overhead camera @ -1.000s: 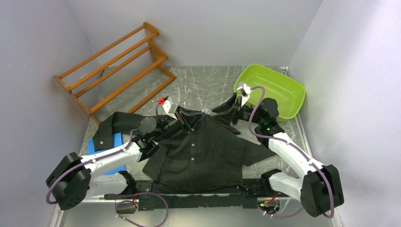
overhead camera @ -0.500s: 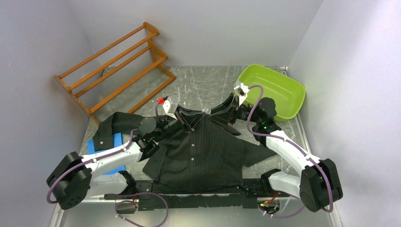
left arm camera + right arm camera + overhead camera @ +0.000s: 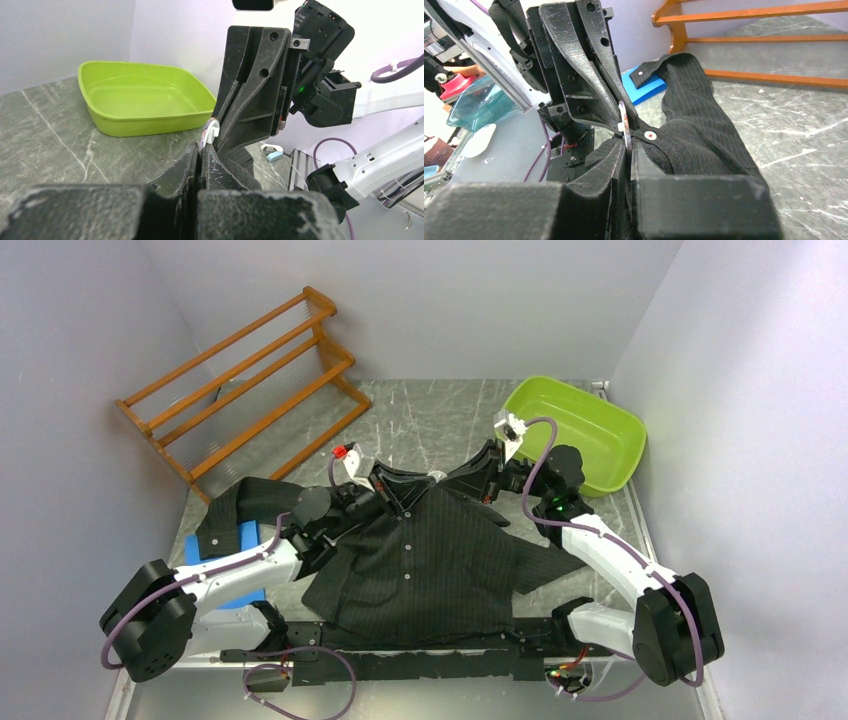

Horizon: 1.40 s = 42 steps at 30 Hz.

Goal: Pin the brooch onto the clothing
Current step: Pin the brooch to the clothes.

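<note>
The clothing (image 3: 420, 560), a black pinstriped shirt, lies spread on the table between the arms. At its collar both grippers meet tip to tip. The brooch (image 3: 436, 477) is a thin pale disc seen edge-on (image 3: 209, 136) (image 3: 624, 120). My left gripper (image 3: 201, 150) is shut, the disc standing in its tips. My right gripper (image 3: 628, 145) faces it from the other side and is shut on the same disc. Pinstriped fabric (image 3: 696, 120) with a small white and red button (image 3: 650, 134) lies right against the right fingers.
A green tub (image 3: 580, 430) stands at the back right, behind the right arm. A wooden rack (image 3: 240, 380) leans at the back left. A blue block (image 3: 235, 550) lies under the shirt's sleeve on the left. A small white and blue item (image 3: 272, 152) sits on the table.
My right gripper has closed its jaws from half open onto the brooch. The left gripper stayed shut in place.
</note>
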Motion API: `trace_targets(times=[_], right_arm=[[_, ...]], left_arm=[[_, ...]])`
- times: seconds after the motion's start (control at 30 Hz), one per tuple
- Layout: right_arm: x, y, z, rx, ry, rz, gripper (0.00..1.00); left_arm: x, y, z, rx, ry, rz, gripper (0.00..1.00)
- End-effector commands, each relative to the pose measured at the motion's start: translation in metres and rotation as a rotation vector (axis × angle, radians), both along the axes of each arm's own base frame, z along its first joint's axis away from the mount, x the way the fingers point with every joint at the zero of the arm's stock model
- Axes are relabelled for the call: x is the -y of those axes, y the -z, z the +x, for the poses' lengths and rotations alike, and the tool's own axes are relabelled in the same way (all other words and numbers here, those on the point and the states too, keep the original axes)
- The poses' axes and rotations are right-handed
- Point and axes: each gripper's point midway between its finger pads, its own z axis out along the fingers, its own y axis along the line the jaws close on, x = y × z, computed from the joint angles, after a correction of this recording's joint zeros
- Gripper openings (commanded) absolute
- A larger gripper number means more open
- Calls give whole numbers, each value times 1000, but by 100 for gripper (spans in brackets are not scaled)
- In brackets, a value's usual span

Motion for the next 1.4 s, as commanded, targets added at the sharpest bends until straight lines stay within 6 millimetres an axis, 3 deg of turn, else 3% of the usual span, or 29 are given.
trace_targets(times=[0.0, 0.13, 0.27, 0.33, 0.7, 0.73, 0.83, 0.93, 1.03, 1.2, 1.37], right_arm=[[-3, -23, -5, 106, -28, 35, 12], [-3, -21, -6, 109, -24, 19, 23], [-1, -18, -7, 125, -20, -14, 52], [1, -17, -8, 136, -8, -24, 59], [10, -14, -5, 158, 44, -19, 39], [12, -16, -5, 170, 55, -7, 41], [20, -22, 0, 212, 131, -13, 67], [29, -26, 5, 261, 225, -32, 81], [37, -27, 2, 370, 271, -48, 86], [34, -13, -16, 533, 183, -51, 90], [26, -2, -27, 539, 66, -45, 88]], left_arm=[[3, -29, -5, 45, 25, -67, 3], [2, -29, -5, 41, 23, -70, 3], [2, -29, -4, 39, 23, -67, 3], [3, -31, -6, 44, 32, -63, 3], [8, -38, -19, 89, 104, -67, 3], [7, -39, -19, 92, 104, -64, 3], [6, -36, -19, 91, 99, -47, 3], [4, -36, -20, 96, 95, -41, 2], [4, -34, -21, 104, 95, -30, 3], [5, -32, -26, 130, 119, -14, 3], [7, -33, -33, 168, 156, -2, 3]])
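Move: The brooch stands on edge between both sets of fingertips, about 3 cm to the left of the right hand point and level with it; from the left hand point it lies some 3 cm to the right, 1 cm ahead and 1 cm up. The spread body of the clothing lies about 5 cm back and 2 cm left of the left hand, roughly 26 cm below. From the right hand, the green bin is about 17 cm ahead, 27 cm to the right and 25 cm down. The brooch is let go by the right fingers, which spread nearly wide and, after small shifts at the brooch, draw away about 3.5 cm to the right and a little back, rising nearly 3 cm and sinking again. That hand rolls some 25 degrees, far side rising, and turns slightly clockwise. The left fingers keep their shut pinch on brooch and cloth, easing slightly back. ##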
